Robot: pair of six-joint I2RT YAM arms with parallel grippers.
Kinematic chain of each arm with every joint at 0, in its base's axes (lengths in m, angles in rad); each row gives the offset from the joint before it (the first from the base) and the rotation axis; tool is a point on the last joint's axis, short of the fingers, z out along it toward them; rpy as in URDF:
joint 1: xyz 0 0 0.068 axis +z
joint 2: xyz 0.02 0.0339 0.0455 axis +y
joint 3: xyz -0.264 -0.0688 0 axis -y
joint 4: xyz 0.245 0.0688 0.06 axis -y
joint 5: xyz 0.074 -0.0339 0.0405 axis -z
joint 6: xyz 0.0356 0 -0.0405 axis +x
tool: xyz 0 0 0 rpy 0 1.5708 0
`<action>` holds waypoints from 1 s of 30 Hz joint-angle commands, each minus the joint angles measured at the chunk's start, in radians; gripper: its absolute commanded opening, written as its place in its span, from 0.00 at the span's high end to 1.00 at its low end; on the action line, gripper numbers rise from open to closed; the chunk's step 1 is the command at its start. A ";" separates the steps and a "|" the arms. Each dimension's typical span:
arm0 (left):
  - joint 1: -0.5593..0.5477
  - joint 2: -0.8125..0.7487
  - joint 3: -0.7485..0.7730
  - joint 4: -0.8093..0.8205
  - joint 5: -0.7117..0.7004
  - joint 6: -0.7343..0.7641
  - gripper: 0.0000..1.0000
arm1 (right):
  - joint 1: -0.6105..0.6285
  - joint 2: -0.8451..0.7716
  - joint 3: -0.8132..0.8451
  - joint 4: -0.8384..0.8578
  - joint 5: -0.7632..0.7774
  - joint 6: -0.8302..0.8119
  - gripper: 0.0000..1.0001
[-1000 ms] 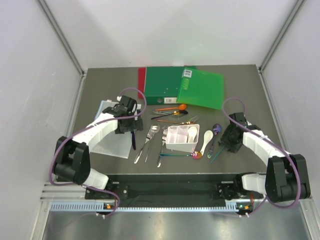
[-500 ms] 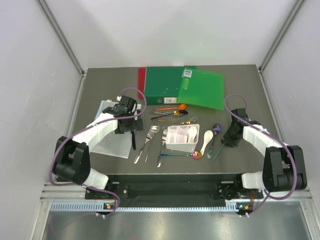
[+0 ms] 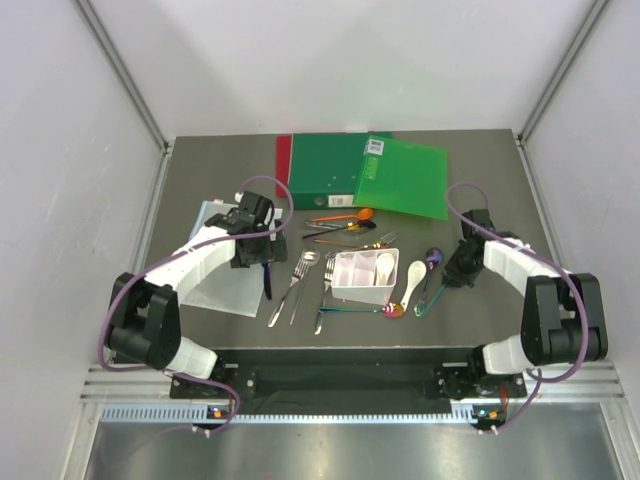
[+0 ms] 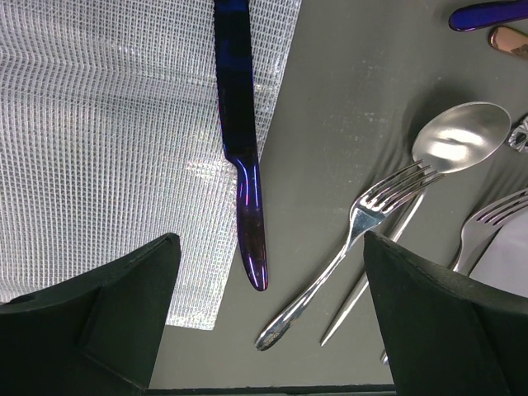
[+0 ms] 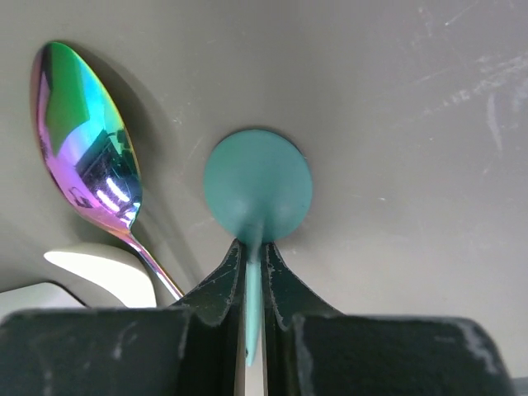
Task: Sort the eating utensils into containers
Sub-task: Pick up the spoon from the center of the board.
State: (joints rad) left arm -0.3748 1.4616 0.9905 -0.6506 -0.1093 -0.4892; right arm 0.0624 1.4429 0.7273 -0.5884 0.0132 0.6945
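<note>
In the right wrist view my right gripper point(image 5: 253, 252) is shut on the thin neck of a teal spoon point(image 5: 258, 183), whose round bowl lies flat on the table just past the fingertips. A rainbow-metallic spoon point(image 5: 82, 140) lies to its left. From above, the right gripper point(image 3: 455, 272) is right of the white divided bin point(image 3: 365, 277), which holds a white spoon. My left gripper point(image 4: 272, 305) hangs open over a dark blue knife point(image 4: 243, 157) and a silver fork point(image 4: 346, 247), touching neither. Behind the bin lie an orange spoon point(image 3: 345, 215) and more utensils.
Green folders point(image 3: 400, 175) and a red folder point(image 3: 283, 165) lie at the back. A clear meshed plastic sheet point(image 4: 107, 148) lies under the knife's blade at the left. A silver spoon point(image 4: 458, 144) and a white spoon point(image 3: 413, 278) lie near the bin.
My right gripper has closed from half open onto the teal spoon's neck, its arm shifting slightly back. The left arm has not moved.
</note>
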 commanded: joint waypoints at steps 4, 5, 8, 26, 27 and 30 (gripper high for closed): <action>-0.001 -0.033 0.005 0.020 0.025 0.012 0.03 | 0.002 0.013 -0.074 -0.022 0.046 0.020 1.00; -0.001 -0.033 0.007 0.020 0.025 0.012 0.03 | 0.010 -0.027 -0.062 -0.052 0.059 0.017 1.00; -0.001 -0.033 0.007 0.020 0.026 0.011 0.03 | 0.024 -0.096 -0.002 -0.103 0.119 0.004 1.00; -0.003 -0.040 -0.003 0.025 0.007 0.000 0.04 | 0.233 -0.312 0.309 -0.278 0.297 -0.093 1.00; -0.001 -0.037 -0.003 0.026 0.000 0.001 0.04 | 0.256 -0.309 0.354 -0.281 0.333 -0.111 1.00; -0.001 -0.037 -0.003 0.028 -0.009 -0.005 0.04 | 0.336 -0.294 0.444 -0.281 0.395 -0.154 1.00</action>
State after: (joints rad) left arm -0.3748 1.4612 0.9905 -0.6502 -0.0948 -0.4877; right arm 0.3157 1.1549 1.0252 -0.8585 0.2779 0.6144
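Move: The teal spoon is already pinched near its bowl in my right fingers, low over the table. The white box, its likely goal, lies about 20 cm to the left and 2 cm ahead of this hand, its middle some 3 cm higher; between them the rainbow spoon lies 5 cm left and the white spoon 9 cm left, both level fore and aft. From my left hand the box is about 27 cm right, 3 cm back and 5 cm lower. Keeping my right fingers shut on the teal spoon, I ease it a couple of centimetres back and slightly right while it starts to rise. Then I lift it quickly to some 14 cm higher, curving forward and left on the way up, and tilt the wrist about 25 degrees so the fingertips swing forward, with a small counter-clockwise turn. ##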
